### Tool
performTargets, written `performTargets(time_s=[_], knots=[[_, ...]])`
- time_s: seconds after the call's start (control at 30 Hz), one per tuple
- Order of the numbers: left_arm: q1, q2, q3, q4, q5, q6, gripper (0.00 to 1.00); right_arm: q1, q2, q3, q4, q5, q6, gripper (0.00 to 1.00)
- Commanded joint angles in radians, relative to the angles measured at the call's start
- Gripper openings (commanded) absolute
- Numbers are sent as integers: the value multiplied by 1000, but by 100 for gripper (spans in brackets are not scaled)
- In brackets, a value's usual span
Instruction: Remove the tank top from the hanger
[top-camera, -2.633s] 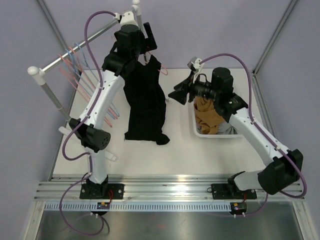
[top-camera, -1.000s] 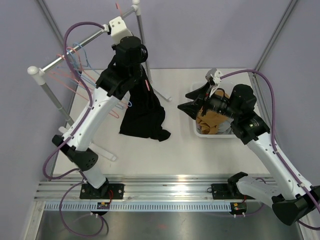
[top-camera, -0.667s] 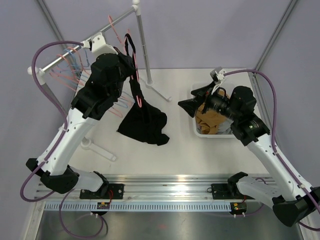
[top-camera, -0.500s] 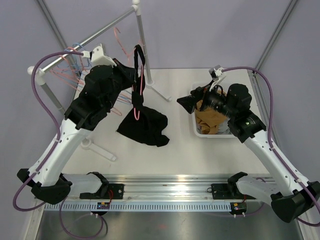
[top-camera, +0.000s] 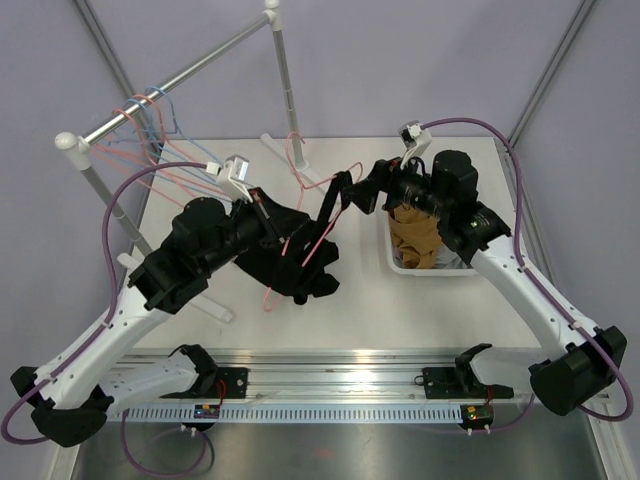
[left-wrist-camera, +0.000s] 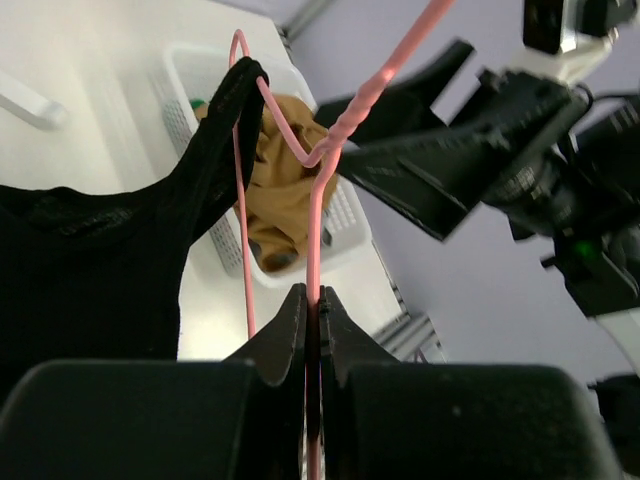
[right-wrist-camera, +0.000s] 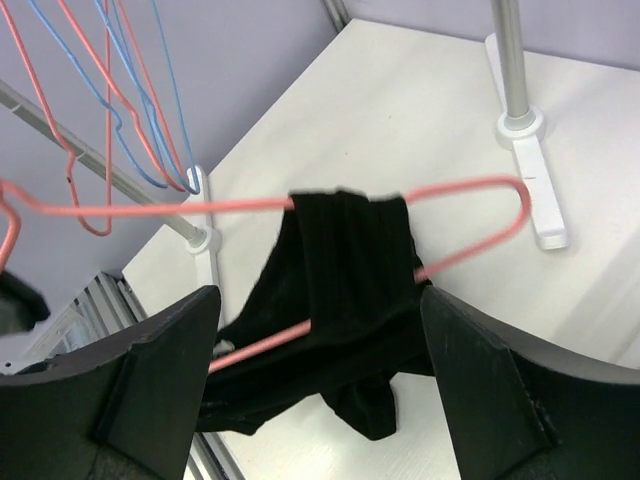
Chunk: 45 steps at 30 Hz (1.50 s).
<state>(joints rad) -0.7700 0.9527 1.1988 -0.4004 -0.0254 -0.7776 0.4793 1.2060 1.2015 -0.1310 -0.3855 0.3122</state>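
A pink wire hanger (top-camera: 318, 240) is held tilted over the middle of the table, with my left gripper (top-camera: 262, 212) shut on its wire (left-wrist-camera: 318, 200) just below the twisted neck. The black tank top (top-camera: 290, 255) lies bunched on the table under it, one strap (left-wrist-camera: 222, 130) still looped over the hanger's end. My right gripper (top-camera: 345, 192) is open and reaches in from the right. In the right wrist view the strap (right-wrist-camera: 350, 250) and the hanger bar (right-wrist-camera: 200, 208) lie between and beyond its wide-spread fingers (right-wrist-camera: 160, 385), which touch neither.
A clothes rack with a metal rail (top-camera: 150, 100) and upright post (top-camera: 285, 80) stands at the back left, carrying spare pink and blue hangers (top-camera: 150, 120). Its foot (right-wrist-camera: 525, 150) sits on the table. A white basket (top-camera: 395, 262) of brown clothing (top-camera: 415, 235) stands at right.
My left arm has swung the hanger down off the rack to the table's middle, dragging the tank top along. My right gripper stayed about where it was and opened wider.
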Motion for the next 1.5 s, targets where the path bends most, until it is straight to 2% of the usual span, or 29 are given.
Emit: performTargets(time_s=[0.0, 0.13, 0.17, 0.23, 0.27, 0.3, 0.37, 0.43, 0.6, 0.63, 0.73, 0.87, 1.07, 1.2, 1.3, 1.47], knots=[[-32, -63, -54, 158, 74, -66, 0, 39, 36, 56, -5, -18, -56, 88], [-69, -89, -88, 170, 68, -78, 0, 61, 85, 78, -27, 6, -111, 75], [-74, -94, -94, 173, 68, -81, 0, 64, 90, 78, -24, 10, -117, 63], [-81, -106, -110, 169, 59, -83, 0, 65, 101, 78, -25, 40, -136, 48], [-81, -109, -116, 158, 42, -83, 0, 65, 102, 76, -28, 49, -143, 29], [-81, -114, -116, 149, 30, -80, 0, 65, 101, 75, -35, 60, -150, 22], [-81, -124, -114, 115, -5, -68, 0, 64, 92, 67, -32, 85, -162, 17], [-81, -132, -99, 83, -25, -57, 0, 65, 78, 55, -27, 123, -170, 0], [-81, -167, -79, -12, -31, -8, 0, 65, 69, 66, -47, 272, -206, 0], [-81, -173, -67, -50, -21, 4, 0, 64, 75, 72, -50, 349, -209, 0], [-81, -196, -61, -109, 5, 41, 0, 58, 110, 108, -58, 454, -223, 0], [-81, -241, -67, -132, 97, 67, 0, 21, 207, 223, -99, 465, -233, 0], [-81, -316, -77, -97, 134, 86, 0, -30, 288, 290, -133, 337, -194, 0], [-81, -307, -36, -63, 133, 113, 0, -30, 218, 248, -108, 173, -151, 0], [-81, -273, 11, 6, 134, 153, 0, -31, 155, 219, -107, 117, -128, 0], [-81, -180, 102, 230, 137, 260, 0, -31, 38, 172, -111, -10, -79, 0]])
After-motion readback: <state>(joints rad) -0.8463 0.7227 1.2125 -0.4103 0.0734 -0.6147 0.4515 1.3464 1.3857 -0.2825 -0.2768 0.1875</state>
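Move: The tank top's strap, still looped over the pink hanger, lies just in front of the open right fingers: about 2 cm left, 1 cm ahead and 4 cm below. The hanger's bare tip is some 4 cm ahead of that hand, straight in line and 4 cm lower; the laundry basket stands roughly 20 cm to its right, 5 cm farther out and 32 cm below. From the left hand, already gripping the hanger, the strap is about 9 cm ahead, 8 cm right and 5 cm lower. The right fingers close on the tank top's strap after dipping about 4 cm and edging left, then draw it right and sweep some 10 cm forward past the hanger's tip before coming partway back and up. The left hand keeps its pinch on the hanger and backs away about 8 cm, drifting left, then finally lifts while its fingers tip up some 15 degrees. ##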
